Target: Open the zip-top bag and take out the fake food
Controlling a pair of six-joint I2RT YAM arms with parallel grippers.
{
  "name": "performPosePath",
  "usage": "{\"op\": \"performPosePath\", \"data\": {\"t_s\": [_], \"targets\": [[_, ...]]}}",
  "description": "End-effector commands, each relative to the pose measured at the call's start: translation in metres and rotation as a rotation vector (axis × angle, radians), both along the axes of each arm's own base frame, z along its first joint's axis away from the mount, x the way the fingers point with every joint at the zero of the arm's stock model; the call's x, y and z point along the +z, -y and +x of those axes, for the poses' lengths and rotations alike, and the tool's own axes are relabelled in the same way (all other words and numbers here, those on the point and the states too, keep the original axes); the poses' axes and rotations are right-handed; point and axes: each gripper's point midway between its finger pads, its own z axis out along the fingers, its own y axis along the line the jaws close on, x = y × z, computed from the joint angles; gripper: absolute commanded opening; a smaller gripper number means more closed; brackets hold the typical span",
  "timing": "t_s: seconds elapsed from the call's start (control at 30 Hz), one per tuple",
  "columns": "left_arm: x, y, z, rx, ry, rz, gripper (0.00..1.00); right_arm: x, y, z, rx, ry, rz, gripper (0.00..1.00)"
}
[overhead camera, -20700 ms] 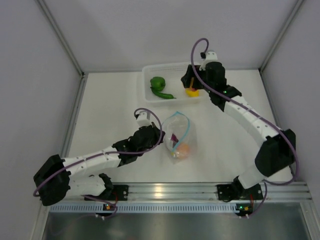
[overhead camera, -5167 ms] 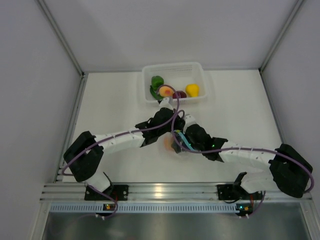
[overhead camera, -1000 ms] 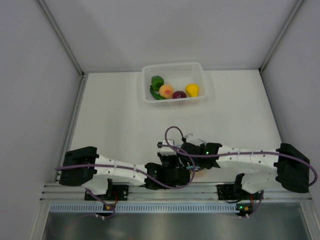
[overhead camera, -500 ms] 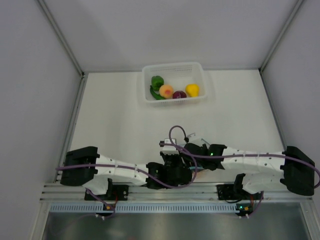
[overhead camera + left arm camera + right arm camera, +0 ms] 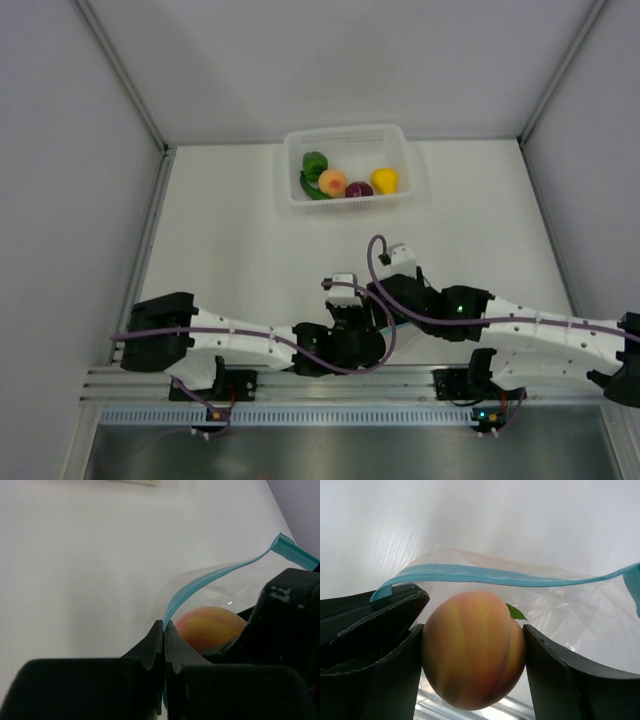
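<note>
In the left wrist view my left gripper [image 5: 164,625] is shut on the light blue zip strip [image 5: 220,572] of the clear zip-top bag [image 5: 200,592], holding one side of the mouth up. Inside the bag sits a peach-orange fake fruit [image 5: 472,655] with a small green leaf. My right gripper [image 5: 472,630] reaches into the bag and is shut on this fruit, one finger [image 5: 395,675] against each side. The same fruit [image 5: 210,626] shows in the left wrist view beside the black right gripper. In the top view both grippers meet near the table's front edge and hide the bag.
A white mesh basket [image 5: 345,135] stands at the back centre. It holds a green pepper [image 5: 316,163], a slim green chili [image 5: 315,190], a peach-orange fruit [image 5: 333,182], a purple piece [image 5: 359,189] and a yellow pepper [image 5: 385,180]. Side walls close in the table.
The right arm has drawn back to the right and its wrist has moved away from the front edge. The left arm has stayed almost still near the front edge.
</note>
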Motion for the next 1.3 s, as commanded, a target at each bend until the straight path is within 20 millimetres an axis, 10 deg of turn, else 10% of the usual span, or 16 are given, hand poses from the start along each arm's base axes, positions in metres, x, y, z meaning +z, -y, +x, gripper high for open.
{"op": "performPosePath", "data": {"t_s": [0.0, 0.47, 0.77, 0.9, 1.27], "targets": [[0.026, 0.009, 0.001, 0.003, -0.006, -0.130, 0.00, 0.056, -0.026, 0.007, 0.038, 0.104, 0.179, 0.39], [0.019, -0.016, 0.013, 0.029, -0.042, -0.172, 0.00, 0.157, -0.021, 0.010, 0.109, 0.297, 0.398, 0.38], [0.012, -0.094, 0.037, 0.174, -0.051, -0.190, 0.00, 0.248, 0.004, 0.046, 0.006, 0.457, 0.304, 0.39], [0.016, -0.128, 0.036, 0.214, -0.041, -0.231, 0.00, 0.259, 0.014, 0.110, -0.048, 0.409, 0.323, 0.39], [0.047, -0.175, 0.029, 0.180, 0.020, -0.235, 0.00, 0.166, 0.012, 0.338, -0.217, 0.336, 0.120, 0.42]]}}
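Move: The white tray I am taking the peach to has its middle about 50 cm ahead of my right hand, 4 cm left and 8 cm lower. In it the yellow pear lies some 46 cm ahead and 5 cm right of that hand, and the plum 43 cm ahead and 2 cm left. From my left hand, pinching the bag's rim, the gripped peach is about 6 cm right, 2 cm ahead and 2 cm lower. I lift the peach up out of the bag mouth with my right hand, almost straight up for about 27 cm, then swing it forward some 30 cm towards the tray while sinking again, wrist turning clockwise, grip kept. My left hand keeps its pinch on the bag rim and, once the peach is rising clear, draws the bag about 16 cm left and a little up. ##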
